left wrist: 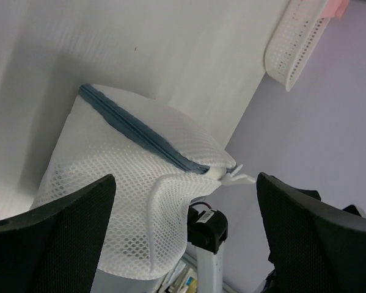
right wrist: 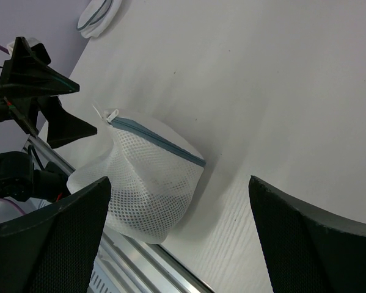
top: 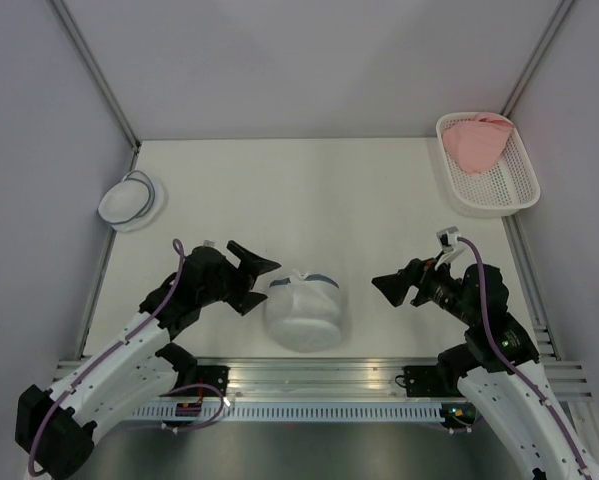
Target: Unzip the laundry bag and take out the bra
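The laundry bag is a white mesh dome lying near the table's front edge, between my two arms. Its dark grey-blue zipper runs along the far top and looks closed. A white zipper pull sticks out at one end. My left gripper is open just left of the bag, with nothing between its fingers. My right gripper is open a short way right of the bag, apart from it. The bra is hidden.
A smaller white dome with a pale bluish rim lies at the far left. A white slotted basket holding pink cloth stands at the far right corner. Grey walls enclose the table, and a metal rail runs along its front edge.
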Robot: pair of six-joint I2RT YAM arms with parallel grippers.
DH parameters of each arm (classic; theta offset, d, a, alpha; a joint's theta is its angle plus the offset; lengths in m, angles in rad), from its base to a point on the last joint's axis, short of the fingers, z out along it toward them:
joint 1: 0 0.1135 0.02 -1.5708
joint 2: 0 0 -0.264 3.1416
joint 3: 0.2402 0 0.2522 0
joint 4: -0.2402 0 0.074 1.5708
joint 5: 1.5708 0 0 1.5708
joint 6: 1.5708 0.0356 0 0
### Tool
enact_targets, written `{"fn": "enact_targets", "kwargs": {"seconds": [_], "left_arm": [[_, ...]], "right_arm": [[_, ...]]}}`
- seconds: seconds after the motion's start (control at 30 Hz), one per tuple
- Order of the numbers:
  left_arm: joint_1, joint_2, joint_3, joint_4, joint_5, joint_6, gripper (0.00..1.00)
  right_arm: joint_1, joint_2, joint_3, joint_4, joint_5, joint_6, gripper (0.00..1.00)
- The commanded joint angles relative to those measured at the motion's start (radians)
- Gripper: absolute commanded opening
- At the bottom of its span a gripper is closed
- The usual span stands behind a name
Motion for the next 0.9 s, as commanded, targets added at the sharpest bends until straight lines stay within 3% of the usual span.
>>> {"fn": "enact_targets", "kwargs": {"seconds": [0.0, 0.17, 0.33, 0.37, 0.47, 0.5, 0.6, 0.87], "left_arm": [[0.015, 0.082, -0.032, 0.111, 0.067, -0.152, 1.0], [0.028, 0.211, -0.034, 0.285, 0.168, -0.214, 1.0], [0.052, 0.347, 0.002, 0.348, 0.217, -0.205, 0.97], [0.057, 0.364, -0.004, 0.425, 0.234, -0.202, 0.91], [0.063, 0.441, -0.041, 0.546, 0.294, -0.205, 0.54], [0.063, 0.459, -0.047, 0.595, 0.319, -0.204, 0.32], [0.063, 0.509, -0.056, 0.638, 0.359, -0.184, 0.02], [0.063, 0.506, -0.059, 0.77, 0.408, -0.147, 0.02]], "right_arm": [[0.003, -0.012, 0.005, -0.009, 0.034, -0.012, 0.98], [0.004, -0.029, 0.007, -0.031, 0.055, -0.024, 0.98], [0.004, -0.046, 0.016, -0.048, 0.072, -0.024, 0.98], [0.004, -0.049, 0.014, -0.046, 0.077, -0.022, 0.98], [0.004, -0.052, 0.013, -0.046, 0.083, -0.019, 0.98], [0.004, -0.054, 0.011, -0.046, 0.083, -0.018, 0.98], [0.004, -0.046, 0.01, -0.046, 0.078, -0.019, 0.98], [0.004, -0.017, 0.013, -0.046, 0.072, -0.019, 0.98]]}}
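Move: The left hand, open, has the laundry bag's blue zip band about 4 cm ahead, 5 cm to its right and 5 cm below. The white zip pull stands some 3 cm ahead and 7 cm to the right, and the bag's middle about 4 cm back, 8 cm right and 9 cm down. From the right hand, that same band lies roughly 22 cm left, 5 cm ahead and 10 cm below. Left hand goes about 6 cm right, 4 forward and down, its fingers closing to pinch the zip band. ##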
